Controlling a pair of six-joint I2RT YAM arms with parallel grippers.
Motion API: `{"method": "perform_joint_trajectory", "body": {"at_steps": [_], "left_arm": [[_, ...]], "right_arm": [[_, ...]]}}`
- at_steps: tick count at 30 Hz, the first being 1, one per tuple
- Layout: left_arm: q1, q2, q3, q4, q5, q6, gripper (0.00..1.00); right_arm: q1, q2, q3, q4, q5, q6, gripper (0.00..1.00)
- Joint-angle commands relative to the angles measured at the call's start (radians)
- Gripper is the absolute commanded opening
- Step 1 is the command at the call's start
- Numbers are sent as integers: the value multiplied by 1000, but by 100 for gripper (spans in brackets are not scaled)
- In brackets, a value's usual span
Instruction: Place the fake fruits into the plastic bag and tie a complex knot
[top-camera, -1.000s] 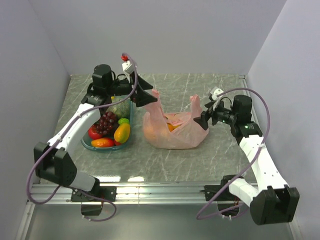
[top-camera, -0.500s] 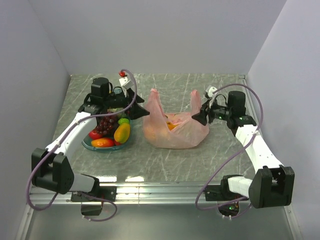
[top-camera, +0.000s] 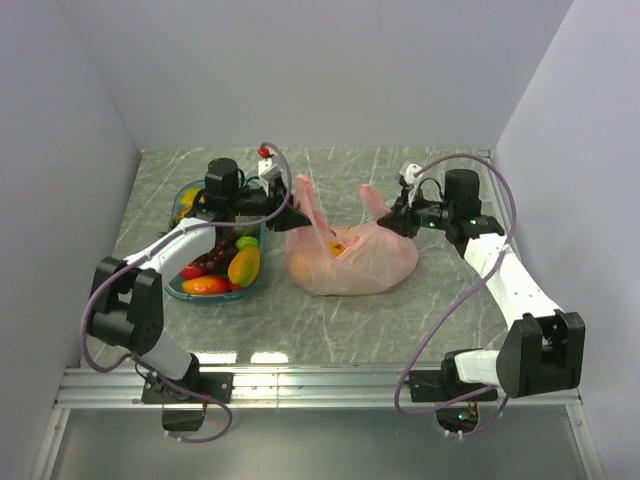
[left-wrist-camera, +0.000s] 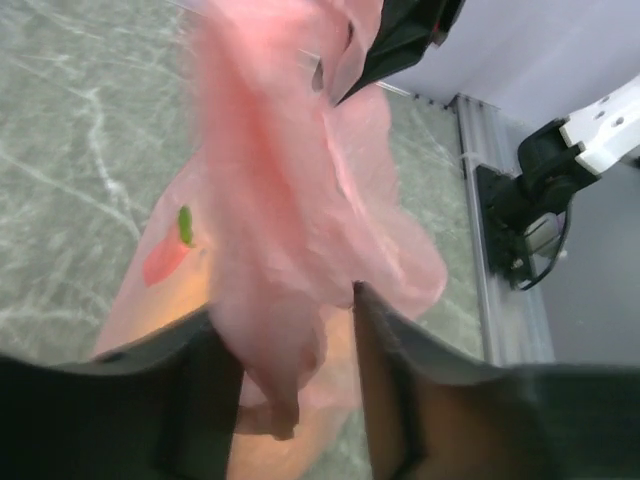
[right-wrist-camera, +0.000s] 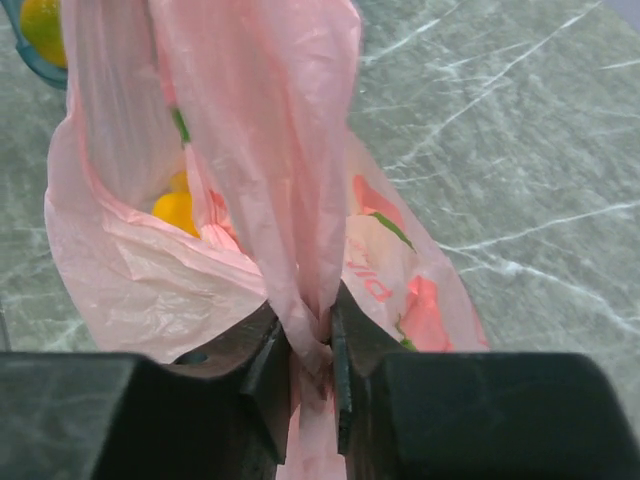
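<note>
The pink plastic bag (top-camera: 350, 262) lies at the table's middle with both handles raised. An orange fruit (top-camera: 340, 250) shows inside it, also seen as a yellow fruit (right-wrist-camera: 175, 210) in the right wrist view. My left gripper (top-camera: 296, 214) stands around the left handle (left-wrist-camera: 280, 230); its jaws are apart, with a gap on the right side (left-wrist-camera: 290, 310). My right gripper (right-wrist-camera: 310, 325) is shut on the right handle (top-camera: 372, 200), the plastic pinched flat. More fake fruits (top-camera: 215, 262) lie in the tray: purple grapes, a mango and red pieces. No knot shows.
The teal tray (top-camera: 190, 292) stands left of the bag, under the left arm. Grey walls close in at the back and both sides. A metal rail (top-camera: 320, 378) runs along the near edge, carrying the arm bases.
The left gripper has moved down and the right one inward onto the bag's handles. The right one closed on the right handle and drew it leftward. The left jaws narrowed around the left handle.
</note>
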Motion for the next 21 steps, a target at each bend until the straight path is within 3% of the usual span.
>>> {"method": "perform_joint_trajectory", "body": {"at_steps": [1,2,3,5,13,16,21], "left_arm": [[-19,22,76,30,90,37,35],[-25,33,118,-23,103,124,25],[-32,37,140,-165,119,210,10],[-52,47,201,-286,139,397,1],[-164,96,361,-859,106,890,1],[-221,151,448,-944,40,930,0],[-247,185,496,-782,-61,737,0]], "right_arm": [[35,32,76,-47,10,-25,19],[44,41,99,-59,28,-21,5],[53,57,110,-81,40,-16,1],[79,69,138,-98,83,1,0],[158,152,247,-210,174,64,0],[188,153,266,-239,162,45,0],[207,155,290,-328,82,-11,0]]}}
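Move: The left hand's half-open fingers straddle the plastic bag's left handle, which stands about 1 cm to the right of the hand point at the same height. The bag body lies some 10 cm to its right, 5 cm back and 15 cm below, the right handle about 17 cm to its right and 1 cm ahead, and the fruit basket roughly 20 cm left, straight out, 18 cm lower. The right hand already has the right handle between its nearly shut fingertips, with the left handle 16 cm to its left and 1 cm back. Inward from both sides: the left hand's fingers shut on the left handle as it goes about 7 cm right and then also nearly 5 cm back, towards the right gripper and slightly to its base side, turning some 25 degrees clockwise. The right hand finishes closing on the right handle and carries it 5 cm left, its wrist tilting about 10 degrees. ##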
